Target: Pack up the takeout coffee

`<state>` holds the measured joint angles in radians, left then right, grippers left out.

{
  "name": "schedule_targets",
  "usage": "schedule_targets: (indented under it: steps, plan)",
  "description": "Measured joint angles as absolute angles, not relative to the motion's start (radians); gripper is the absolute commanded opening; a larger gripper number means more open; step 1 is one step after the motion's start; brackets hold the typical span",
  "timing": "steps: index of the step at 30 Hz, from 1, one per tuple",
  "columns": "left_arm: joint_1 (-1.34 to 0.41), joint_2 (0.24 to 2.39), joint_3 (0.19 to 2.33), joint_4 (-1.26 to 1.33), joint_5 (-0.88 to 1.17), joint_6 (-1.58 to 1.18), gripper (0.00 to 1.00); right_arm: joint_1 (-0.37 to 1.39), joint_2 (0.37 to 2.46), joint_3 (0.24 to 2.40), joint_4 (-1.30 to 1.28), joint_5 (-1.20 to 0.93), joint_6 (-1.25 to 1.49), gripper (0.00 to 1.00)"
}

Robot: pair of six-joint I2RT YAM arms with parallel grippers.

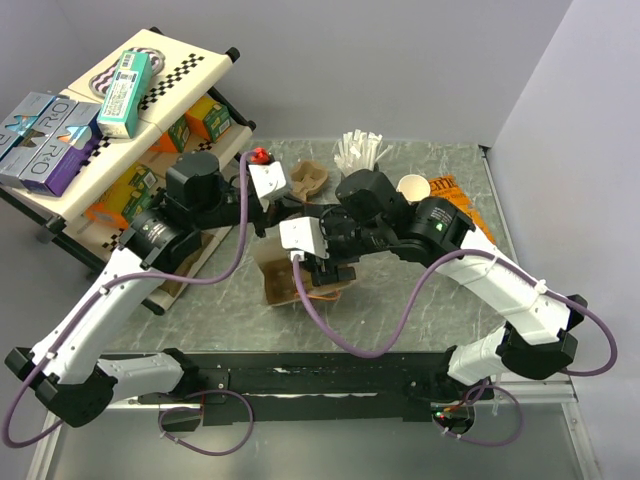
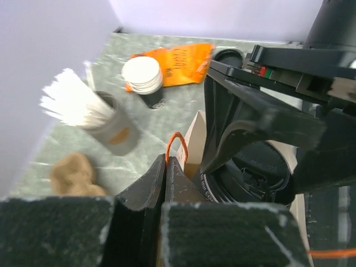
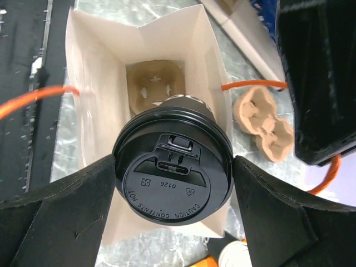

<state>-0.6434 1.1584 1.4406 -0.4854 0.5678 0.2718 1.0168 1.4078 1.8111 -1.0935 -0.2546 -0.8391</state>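
Observation:
The takeout coffee [image 3: 172, 167], a cup with a round black top, hangs over the open mouth of a white paper bag [image 3: 94, 83]. My right gripper [image 3: 173, 164] is shut on it, one finger against each side of the lid. A brown cup carrier [image 3: 156, 83] lies at the bottom of the bag. In the left wrist view my left gripper [image 2: 166, 161] is shut on the bag's orange handle [image 2: 177, 136], just beside the coffee lid [image 2: 261, 172]. The cup's body is hidden under the lid.
A holder of white straws [image 2: 83, 111], a stack of white cups [image 2: 142, 75], an orange packet [image 2: 181, 61] and a loose black lid [image 2: 228, 54] stand behind the bag. A second brown carrier [image 3: 264, 122] lies beside the bag. A stocked shelf [image 1: 100, 120] is at the far left.

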Motion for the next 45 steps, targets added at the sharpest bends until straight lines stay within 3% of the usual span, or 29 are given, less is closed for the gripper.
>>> schedule_targets:
  steps: [9,18,31,45]
  plan:
    - [-0.669,1.140,1.453,-0.486,0.509,0.439,0.01,1.019,1.409,1.729,-0.992,-0.179,-0.846,0.00]
    - [-0.710,1.088,1.249,-0.450,0.501,0.423,0.01,1.021,1.390,1.529,-0.962,-0.184,-0.844,0.00]
    - [-0.743,1.081,1.275,-0.364,0.488,0.205,0.01,1.195,1.328,1.380,-0.878,-0.075,-0.895,0.00]
    - [-0.744,1.037,1.176,-0.289,0.534,-0.035,0.01,1.231,1.326,1.310,-0.783,0.100,-0.936,0.00]
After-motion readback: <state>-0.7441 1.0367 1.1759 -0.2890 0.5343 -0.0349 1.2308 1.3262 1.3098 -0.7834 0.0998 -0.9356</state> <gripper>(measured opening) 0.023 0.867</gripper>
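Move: The right hand holds the lidded coffee cup over the bag. The bag's mouth is about 6 cm to its left, 2 cm back and 5 cm down, and the carrier inside lies roughly 24 cm below, 6 cm left and 2 cm back. The straw holder stands some 18 cm ahead and 9 cm right; the spare carrier lies about 20 cm ahead and 8 cm left. From the left hand, the carrier in the bag is about 6 cm back, level sideways, 29 cm below. Still gripping the cup by its lid end, the right hand lowers it about 11 cm between the bag's walls towards the carrier, edging forward, then back on the way, while the wrist tips some 15 degrees to point the fingers more steeply down. The left hand keeps its pinch on the far orange handle, bobbing up, dipping, and ending roughly 4 cm back and 4 cm lower, its wrist tilting too. ##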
